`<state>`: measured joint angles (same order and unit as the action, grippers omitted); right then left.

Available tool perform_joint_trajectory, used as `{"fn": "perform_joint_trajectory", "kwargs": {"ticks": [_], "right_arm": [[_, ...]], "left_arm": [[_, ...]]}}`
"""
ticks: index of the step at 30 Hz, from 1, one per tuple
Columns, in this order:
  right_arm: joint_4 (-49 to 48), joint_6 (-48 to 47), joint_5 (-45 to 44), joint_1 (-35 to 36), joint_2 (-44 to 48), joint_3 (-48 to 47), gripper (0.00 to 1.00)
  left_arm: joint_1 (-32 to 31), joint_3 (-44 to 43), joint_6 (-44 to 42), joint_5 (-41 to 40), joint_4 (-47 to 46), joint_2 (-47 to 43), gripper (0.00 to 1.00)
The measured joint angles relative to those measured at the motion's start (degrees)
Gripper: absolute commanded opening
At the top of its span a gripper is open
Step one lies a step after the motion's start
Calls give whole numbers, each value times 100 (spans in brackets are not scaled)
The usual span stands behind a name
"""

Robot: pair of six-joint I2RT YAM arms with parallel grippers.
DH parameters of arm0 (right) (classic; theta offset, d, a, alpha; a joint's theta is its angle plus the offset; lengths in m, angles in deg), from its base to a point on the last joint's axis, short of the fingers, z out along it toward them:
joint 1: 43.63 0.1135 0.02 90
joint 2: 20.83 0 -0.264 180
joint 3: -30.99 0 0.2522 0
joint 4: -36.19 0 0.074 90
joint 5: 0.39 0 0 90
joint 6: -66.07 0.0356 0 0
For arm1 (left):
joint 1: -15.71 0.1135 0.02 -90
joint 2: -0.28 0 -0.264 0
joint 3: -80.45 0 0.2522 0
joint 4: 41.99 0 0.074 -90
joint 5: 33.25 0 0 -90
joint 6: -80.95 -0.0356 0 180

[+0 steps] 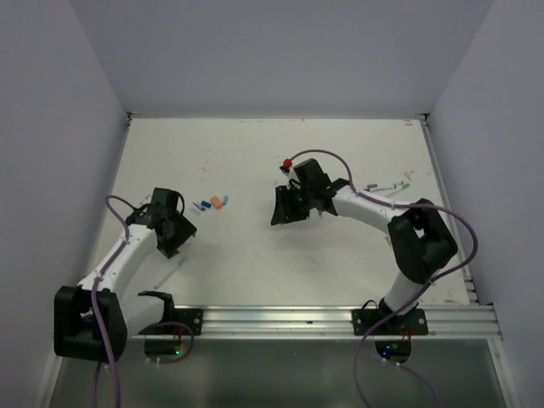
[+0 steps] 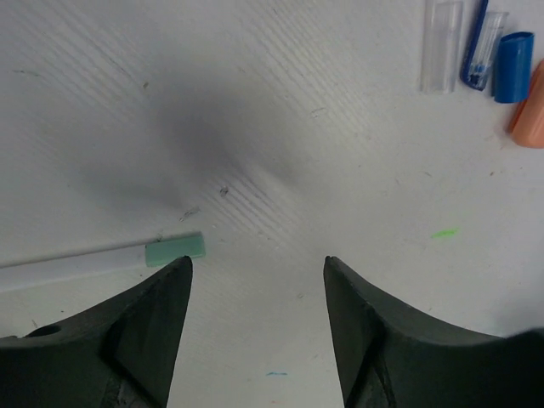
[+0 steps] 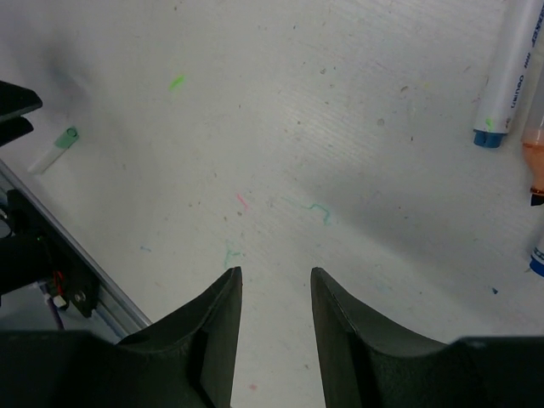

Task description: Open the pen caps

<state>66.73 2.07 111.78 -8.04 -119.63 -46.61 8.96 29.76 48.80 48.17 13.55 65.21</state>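
Note:
Loose pen caps lie left of the table's centre: a blue cap (image 1: 204,205) (image 2: 512,66), an orange cap (image 1: 217,202) (image 2: 531,106) and a clear cap (image 2: 440,47). A white pen with a green end (image 2: 174,249) (image 1: 174,269) lies just beyond my left gripper's left fingertip, apart from it. My left gripper (image 2: 257,260) (image 1: 174,228) is open over bare table, holding nothing. My right gripper (image 3: 275,272) (image 1: 287,206) hangs open and empty near the table's centre. More pens (image 1: 387,185) lie to its right, among them a white one with a blue end (image 3: 506,76).
An aluminium rail (image 1: 340,319) (image 3: 68,255) runs along the near edge between the arm bases. White walls (image 1: 93,127) close in the table on the left, back and right. Small ink marks (image 3: 319,210) dot the surface.

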Motion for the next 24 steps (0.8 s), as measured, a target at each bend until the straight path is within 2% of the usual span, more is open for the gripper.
{"fn": "perform_joint_trajectory", "kwargs": {"ticks": [3,7,9,18,20,24], "right_arm": [[-92,44,44,52,83,59,42],[-170,85,107,107,308,66,42],[-214,103,142,118,413,66,42],[-289,107,157,133,481,87,42],[-291,107,155,133,481,90,42],[-293,107,157,144,481,111,42]], "left_arm": [[0,-234,160,-98,256,-114,64],[-2,-367,424,-120,516,-118,66],[-2,-365,614,-87,684,-118,75],[0,-365,1537,-63,1217,39,89],[0,-367,1668,-66,1290,155,98],[85,-358,1958,-57,1414,354,99]]}}
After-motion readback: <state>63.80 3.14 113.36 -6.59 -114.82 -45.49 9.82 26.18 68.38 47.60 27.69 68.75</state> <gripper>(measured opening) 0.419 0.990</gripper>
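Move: The green-capped pen lies slantwise on the table behind the left hand: its middle some 8 cm back and 3 cm left, about 4 cm lower, with the near green cap about 4 cm back and 1 cm left. Ahead lie removed caps: a clear one about 9 cm out and 4 cm right, the blue 11 and 7, the orange 11 and 10. The pen's middle is roughly 15 cm back and 30 cm left of the right hand, some 7 cm below. Back by about 3 cm goes the empty left hand, towards the green cap, first lifting some 2 cm and then sinking to its starting height. On the way it turns about 20 degrees counter-clockwise, tips its fingers to point more steeply down and spreads them almost fully, touching nothing. The empty right hand rises about 3.5 cm, drifts slightly left and then waits, still part-open. ##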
